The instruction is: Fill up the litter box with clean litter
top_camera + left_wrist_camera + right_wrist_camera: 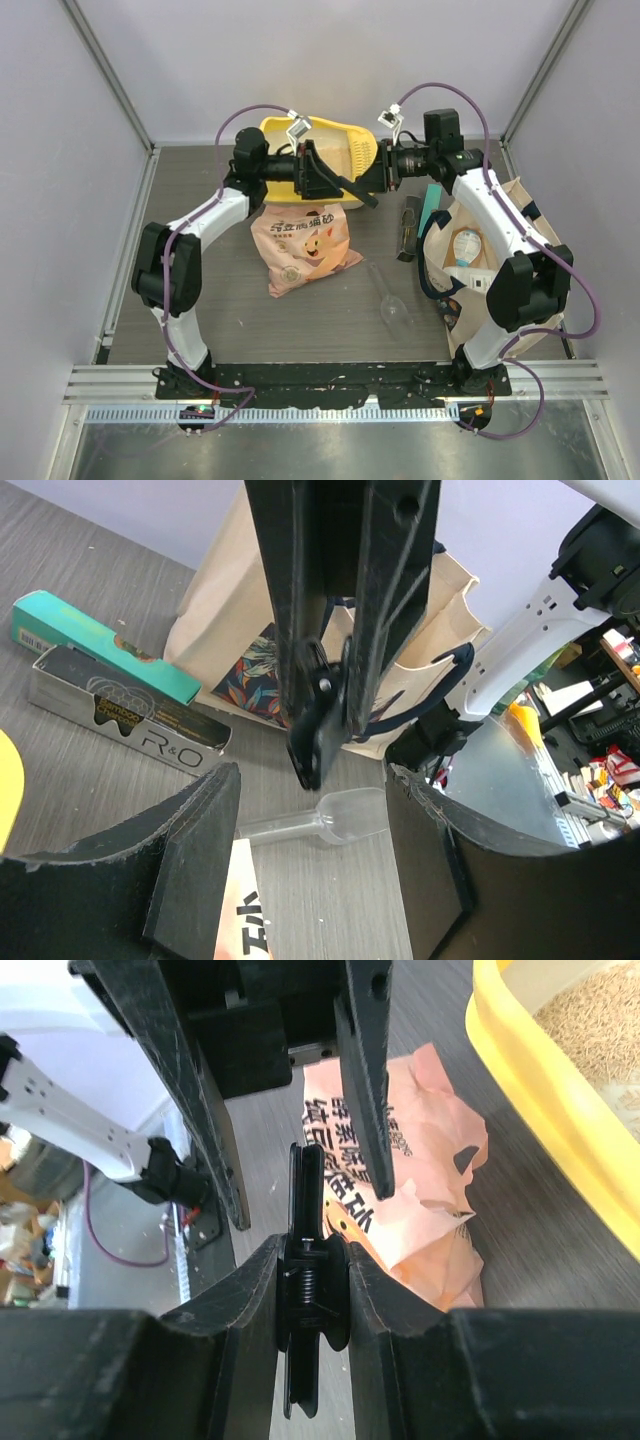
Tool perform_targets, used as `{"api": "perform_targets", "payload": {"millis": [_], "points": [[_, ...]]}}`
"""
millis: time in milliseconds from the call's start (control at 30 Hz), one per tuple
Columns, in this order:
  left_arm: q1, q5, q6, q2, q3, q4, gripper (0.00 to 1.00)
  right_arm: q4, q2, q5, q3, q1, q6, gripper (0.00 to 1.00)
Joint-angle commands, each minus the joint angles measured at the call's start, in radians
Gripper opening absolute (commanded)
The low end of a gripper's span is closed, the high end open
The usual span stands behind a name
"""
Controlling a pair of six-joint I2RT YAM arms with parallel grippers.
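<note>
The yellow litter box [335, 135] stands at the back of the table; the right wrist view shows its rim [540, 1090] and beige litter [600, 1020] inside. The peach litter bag [305, 245] lies in front of it. Both grippers meet above the bag's top. My right gripper [312, 1300] is shut on a black spring clip [305, 1250]. My left gripper [312, 850] faces it with its fingers spread on either side of the clip's [320, 715] far end, apart from it. The bag's edge [245, 910] shows by the left finger.
A clear plastic scoop [392, 305] lies on the table right of the bag. A cream canvas tote [480, 260] stands at the right under my right arm. A teal box [100, 645] and a silver box [130, 720] lie beside the tote.
</note>
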Motion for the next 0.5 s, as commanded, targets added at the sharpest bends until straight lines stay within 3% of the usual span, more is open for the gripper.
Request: {"api": "perform_targets", "payload": {"millis": [0, 133, 200, 233, 267, 400, 467], "points": [[0.003, -0.008, -0.015, -0.023, 0.037, 0.056, 0.63, -0.138, -0.046, 0.057, 0.045, 0.029, -0.198, 0.01], [-0.001, 0.001, -0.015, -0.017, 0.045, 0.058, 0.6, -0.149, -0.052, 0.054, 0.035, 0.034, -0.215, 0.01], [-0.008, 0.018, -0.01, -0.012, 0.046, 0.055, 0.53, -0.149, -0.052, 0.052, 0.035, 0.036, -0.218, 0.01], [-0.011, 0.027, -0.007, -0.009, 0.048, 0.055, 0.47, -0.149, -0.052, 0.052, 0.036, 0.034, -0.218, 0.01], [-0.015, 0.046, -0.004, -0.006, 0.052, 0.046, 0.34, -0.148, -0.052, 0.055, 0.039, 0.036, -0.219, 0.01], [-0.024, 0.08, 0.014, 0.0, 0.055, 0.026, 0.17, -0.141, -0.046, 0.054, 0.041, 0.037, -0.218, 0.01], [-0.026, 0.089, 0.022, 0.003, 0.059, 0.021, 0.03, -0.14, -0.041, 0.054, 0.041, 0.037, -0.218, 0.01]]}}
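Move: The black clip is held in the right fingers. From the left fingers its middle lies about 4 cm to the right, 1 cm ahead and 2 cm higher. The left fingers stand open about 4 cm left of the right hand point, 1 cm back and 2 cm below. Some 22 to 25 cm beneath the left hand, the litter bag lies 9 cm left and 6 cm back, the yellow litter box 10 cm ahead and 7 cm left, and the black box 13 cm right and 2 cm back. The left fingers close from well open to nearly shut and pinch the free end of the black clip, the left hand otherwise staying almost in place. The right hand keeps its grip on the clip and first lowers it about 2 cm, also drawing back 1.5 cm, into line between the left fingertips, tilting about 5 degrees, then all but stops. ##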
